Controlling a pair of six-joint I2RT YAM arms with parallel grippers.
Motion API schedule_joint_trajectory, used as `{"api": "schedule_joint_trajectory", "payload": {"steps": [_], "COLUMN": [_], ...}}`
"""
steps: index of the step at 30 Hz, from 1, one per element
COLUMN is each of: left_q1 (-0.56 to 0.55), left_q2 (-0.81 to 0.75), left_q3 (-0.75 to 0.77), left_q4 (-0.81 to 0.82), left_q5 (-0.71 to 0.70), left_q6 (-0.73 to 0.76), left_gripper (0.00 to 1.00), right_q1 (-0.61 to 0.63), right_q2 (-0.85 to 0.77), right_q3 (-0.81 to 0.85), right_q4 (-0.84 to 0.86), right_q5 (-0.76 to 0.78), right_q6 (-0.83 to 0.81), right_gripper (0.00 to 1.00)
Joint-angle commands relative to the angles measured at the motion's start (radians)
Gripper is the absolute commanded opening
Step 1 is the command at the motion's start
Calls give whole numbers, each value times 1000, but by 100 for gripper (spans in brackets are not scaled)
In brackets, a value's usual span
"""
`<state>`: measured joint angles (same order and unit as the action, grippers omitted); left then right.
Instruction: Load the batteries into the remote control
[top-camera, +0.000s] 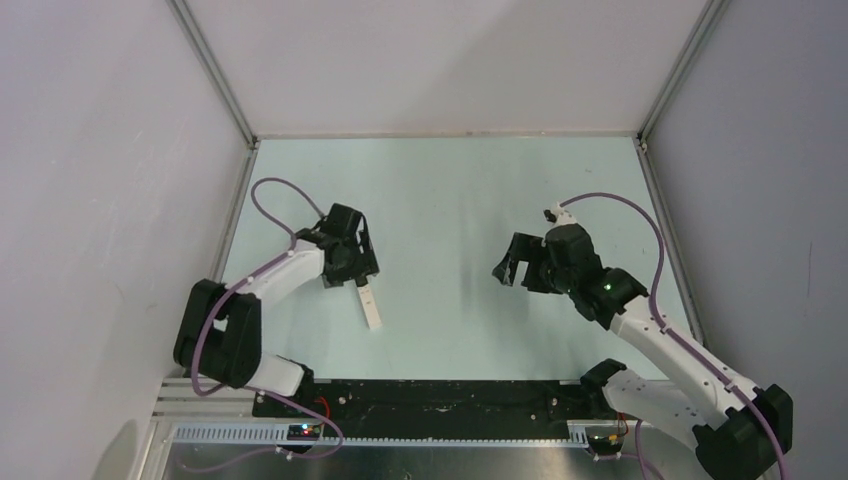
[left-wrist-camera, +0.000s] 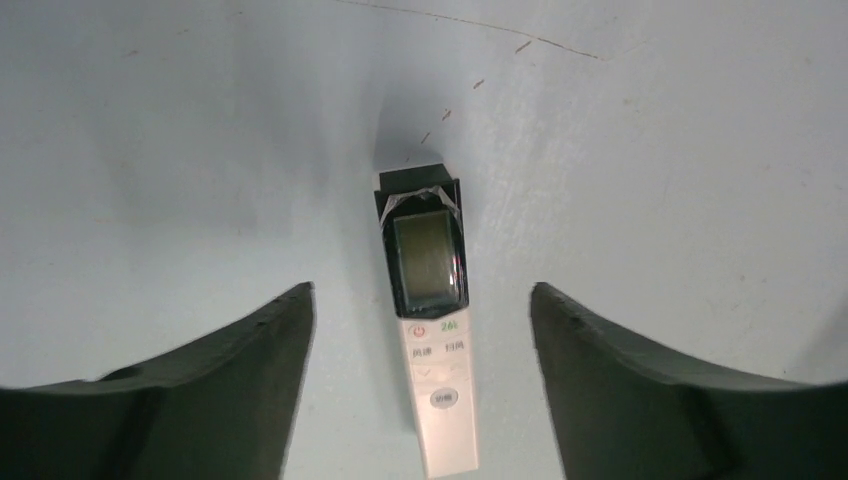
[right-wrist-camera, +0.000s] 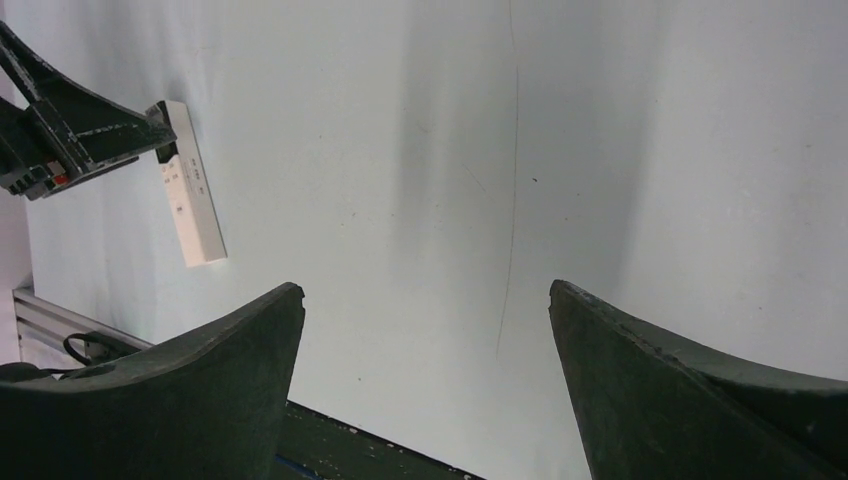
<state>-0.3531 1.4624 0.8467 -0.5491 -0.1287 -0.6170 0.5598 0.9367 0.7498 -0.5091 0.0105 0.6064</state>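
The remote control (top-camera: 371, 305) is a slim white bar lying flat on the pale table at left centre. In the left wrist view it (left-wrist-camera: 437, 360) lies face up with its dark screen end away from the camera. My left gripper (top-camera: 357, 275) is open and hovers over the remote's dark end, its fingers (left-wrist-camera: 250, 380) apart on either side and not touching it. My right gripper (top-camera: 515, 265) is open and empty above bare table at right centre. The remote also shows far off in the right wrist view (right-wrist-camera: 190, 200). No batteries show in any view.
White enclosure walls with metal frame posts (top-camera: 215, 80) bound the table on three sides. A black base strip (top-camera: 440, 400) runs along the near edge between the arm bases. Purple cables (top-camera: 275, 195) loop off both arms.
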Motion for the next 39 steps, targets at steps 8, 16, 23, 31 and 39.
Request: {"api": "schedule_joint_trajectory", "payload": {"steps": [8,16,23,31,39], "left_q1": [6,6,6,6,6], "left_q2": [-428,-866,-1106,-1217,-1223], "left_q3": [4,-19,44,48,46], "left_q4": [-110,-219,-301,-320,-335], "left_q5": [-10,-7,-28,-155,-181], "left_q6": [-16,-6,100,147,160], "left_gripper": [100,100,100,100,100], "right_q1": [-10,-11,-12,-11,-11], "right_q2": [-167,-382,-586,-679,-711], "right_q3": [85,220,354,444,446], "right_q4": [-141,-342,-471,-470,-489], "right_q5": [194,426,624,745,758], "right_q6": [-1,-16,-21,-82,-69], "right_gripper": [100,99,99,99,99]}}
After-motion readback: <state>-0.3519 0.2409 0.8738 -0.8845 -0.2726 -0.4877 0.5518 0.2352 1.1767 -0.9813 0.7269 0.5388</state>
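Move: The remote control lies on the table, screen end outward, between the left gripper's already parted fingers, which sit near its screen end: its middle is some 5 cm back, 2 cm to the right and 2 cm below. From the right hand, the same remote lies about 32 cm to the left, 4 cm back and 13 cm lower. Nothing else lies near it. Lift the left gripper about 23 cm, straight up off the remote at first, then also back and somewhat left, finishing the opening of its fingers early and tilting them up some 50 degrees. Swing the empty, open right gripper right and up, also back, farther from the remote, tipping its fingers up and turning it clockwise. ##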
